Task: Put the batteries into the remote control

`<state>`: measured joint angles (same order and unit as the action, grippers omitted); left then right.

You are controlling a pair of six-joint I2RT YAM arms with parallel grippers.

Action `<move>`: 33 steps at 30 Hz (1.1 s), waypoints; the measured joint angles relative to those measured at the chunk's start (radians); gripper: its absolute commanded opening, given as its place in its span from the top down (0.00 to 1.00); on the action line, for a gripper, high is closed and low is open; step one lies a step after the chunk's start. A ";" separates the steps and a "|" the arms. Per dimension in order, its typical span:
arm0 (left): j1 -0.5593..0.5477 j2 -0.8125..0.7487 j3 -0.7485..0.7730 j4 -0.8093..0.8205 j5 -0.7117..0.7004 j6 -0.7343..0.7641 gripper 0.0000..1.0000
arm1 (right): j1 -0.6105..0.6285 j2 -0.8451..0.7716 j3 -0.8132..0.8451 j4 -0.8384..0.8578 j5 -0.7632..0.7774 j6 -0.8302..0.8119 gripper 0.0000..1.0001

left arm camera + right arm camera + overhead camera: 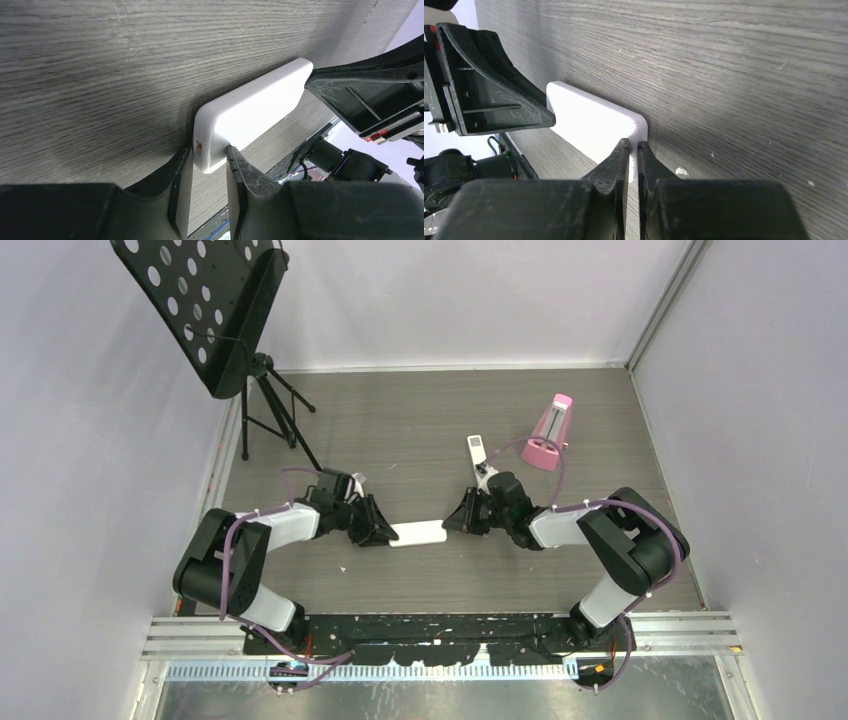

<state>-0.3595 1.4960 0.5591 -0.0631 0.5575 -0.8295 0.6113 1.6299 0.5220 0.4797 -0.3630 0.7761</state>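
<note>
The remote control (418,533) is a plain white slab, back side showing, spanning the gap between my two grippers at the middle of the table. My left gripper (386,532) is shut on its left end; in the left wrist view both fingers press the faces of the remote control (255,102) around the left gripper (210,150). My right gripper (452,522) is nearly shut against the opposite end. In the right wrist view the jaws of the right gripper (633,144) stand almost together, with a thin white edge of the remote control (589,120) showing behind them. The batteries are out of view.
A longer slim white remote (476,448) lies behind the right arm. A pink metronome-shaped object (548,435) stands at the back right. A black perforated music stand (215,310) on a tripod fills the back left. Small white specks (681,171) dot the wood-grain table (400,430).
</note>
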 measured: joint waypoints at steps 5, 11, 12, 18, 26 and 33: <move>-0.002 -0.001 0.011 -0.020 -0.015 -0.001 0.65 | 0.019 -0.018 0.014 -0.031 0.067 -0.011 0.80; -0.031 -0.002 0.095 -0.090 -0.132 0.013 0.42 | 0.088 -0.136 0.093 -0.309 0.178 -0.076 0.58; -0.031 -0.002 0.114 -0.101 -0.159 0.020 0.40 | 0.094 -0.159 0.116 -0.356 0.200 -0.088 0.55; 0.009 -0.031 0.182 -0.199 -0.308 0.054 0.12 | 0.072 -0.307 0.208 -0.541 0.377 -0.135 0.46; 0.018 -0.293 0.189 -0.421 -0.470 0.092 0.00 | 0.061 -0.607 0.228 -0.801 0.682 -0.145 0.34; 0.017 -0.547 0.282 -0.669 -0.633 0.122 0.00 | 0.061 -0.920 0.322 -1.067 0.979 -0.142 0.16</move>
<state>-0.3424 0.9485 0.8406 -0.7319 -0.0757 -0.7074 0.6720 0.7097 0.8444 -0.5877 0.6163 0.6338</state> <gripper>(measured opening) 0.994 0.794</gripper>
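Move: The white remote lies between the two hands, which are already at its two ends. Its middle is about 5 cm to the right of the left hand, 1 cm ahead and 1 cm lower. From the right hand, the white remote's middle is some 5 cm to the left, 1 cm back and 1 cm lower; the slim remote lies about 12 cm ahead and 6 cm right, and the pink metronome roughly 16 cm ahead and 18 cm right. Up and outward both hands part from the white remote's ends, breaking their touch and opening wide. The left first skims about 5 cm forward, staying low, then eases back while swinging left and climbing some 13 cm. The right wavers briefly, then rises about 22 cm and goes nearly as far right, its wrist turning clockwise until the fingers point forward. ##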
